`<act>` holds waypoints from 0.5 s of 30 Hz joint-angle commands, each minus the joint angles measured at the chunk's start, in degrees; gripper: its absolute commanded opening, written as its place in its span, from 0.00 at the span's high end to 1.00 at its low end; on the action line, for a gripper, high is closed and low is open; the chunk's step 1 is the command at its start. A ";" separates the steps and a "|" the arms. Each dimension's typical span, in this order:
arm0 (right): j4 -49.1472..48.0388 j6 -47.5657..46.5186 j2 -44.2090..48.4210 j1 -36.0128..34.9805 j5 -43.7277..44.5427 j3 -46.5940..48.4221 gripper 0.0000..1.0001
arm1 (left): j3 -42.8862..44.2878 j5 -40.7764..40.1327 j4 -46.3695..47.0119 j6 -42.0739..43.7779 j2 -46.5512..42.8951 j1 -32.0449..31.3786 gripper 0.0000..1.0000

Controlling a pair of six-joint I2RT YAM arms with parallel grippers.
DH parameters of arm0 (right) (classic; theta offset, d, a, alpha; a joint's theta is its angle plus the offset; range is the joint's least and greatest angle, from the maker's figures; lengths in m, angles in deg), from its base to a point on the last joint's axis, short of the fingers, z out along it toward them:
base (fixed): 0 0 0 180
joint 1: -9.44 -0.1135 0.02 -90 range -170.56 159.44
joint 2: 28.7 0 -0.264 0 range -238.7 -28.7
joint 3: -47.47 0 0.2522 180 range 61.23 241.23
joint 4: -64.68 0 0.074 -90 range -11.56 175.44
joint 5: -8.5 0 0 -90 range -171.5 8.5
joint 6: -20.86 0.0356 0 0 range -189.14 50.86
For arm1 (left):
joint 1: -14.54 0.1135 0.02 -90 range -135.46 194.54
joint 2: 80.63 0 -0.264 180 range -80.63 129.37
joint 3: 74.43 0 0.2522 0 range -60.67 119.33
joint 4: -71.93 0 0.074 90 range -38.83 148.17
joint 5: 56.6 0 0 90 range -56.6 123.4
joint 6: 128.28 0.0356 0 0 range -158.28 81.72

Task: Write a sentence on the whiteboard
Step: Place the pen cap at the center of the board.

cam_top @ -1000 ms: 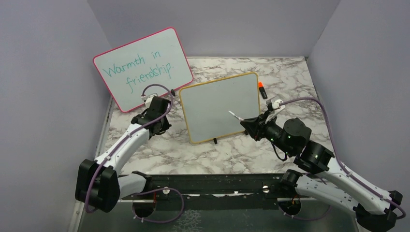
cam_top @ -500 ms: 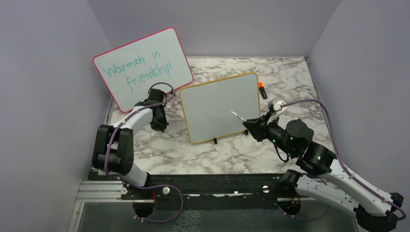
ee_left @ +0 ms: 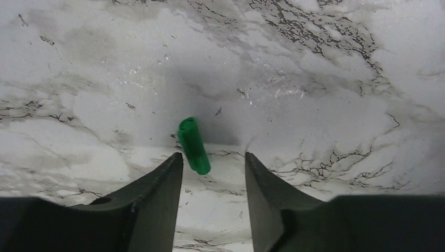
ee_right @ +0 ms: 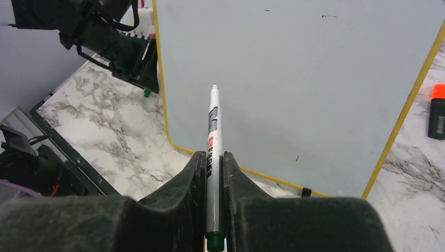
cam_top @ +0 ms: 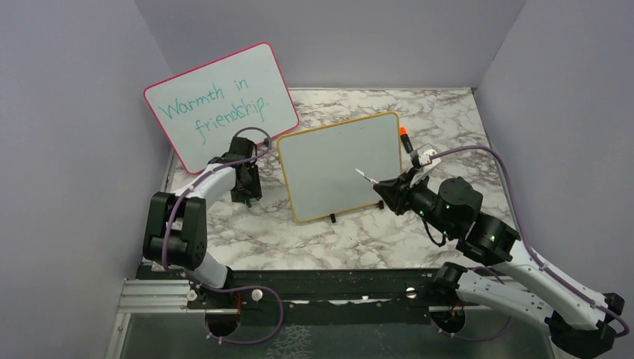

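Observation:
The whiteboard [cam_top: 340,164] with the yellow frame stands tilted on small black feet at the table's middle. Its grey face [ee_right: 315,79] is bare, and the sentence is not on it. My right gripper [cam_top: 383,187] [ee_right: 211,155] is shut on a white marker [ee_right: 212,126] with its cap off. The marker's tip points at the board's lower middle, close to it. My left gripper [cam_top: 247,196] [ee_left: 213,156] hangs open, pointing down just left of the board. A green cap [ee_left: 193,145] lies on the marble near the left fingertip, and nothing grips it.
A bigger pink-framed whiteboard [cam_top: 220,105] reading "Warmth in friendship" leans at the back left. A black marker with an orange cap [cam_top: 406,139] [ee_right: 436,110] lies right of the yellow board. Purple walls close in on three sides.
My left gripper has opened and let go of the green cap, which now lies on the marble. The left arm has come down. My right gripper has kept the marker nearly still.

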 commanded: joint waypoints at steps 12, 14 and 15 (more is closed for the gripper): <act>5.15 0.25 -5.04 -0.26 -3.28 7.68 1.00 | -0.25 1.10 1.29 1.88 -17.30 0.57 0.11; 5.51 0.34 -5.60 -0.25 -3.05 7.95 1.00 | -0.19 1.86 2.38 2.20 -19.29 0.70 0.07; 5.75 0.36 -5.87 -0.24 -2.76 8.18 1.00 | -0.23 2.69 3.10 2.44 -20.46 0.74 0.05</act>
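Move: The green pen cap is right by the left hand's fingertips, about 1 cm to the left of the hand point, roughly level with it front to back and some 2 cm below. The yellow-framed whiteboard's middle is about 23 cm to this hand's right, 4 cm ahead and 6 cm higher; the pink-framed board is some 18 cm ahead, 6 cm left and 8 cm higher. From the right hand, the cap lies about 29 cm left, 10 cm ahead and 27 cm below. Pen cap left behind on the marble: the left hand, its fingers already partly apart, spreads them from under half to nearly wide open and pulls away almost straight up by about 8 cm, gathering speed after a slow start. As it climbs, the wrist swings the fingertips up and forward some 15 degrees; whether a finger still brushes the cap at the outset can't be told. ##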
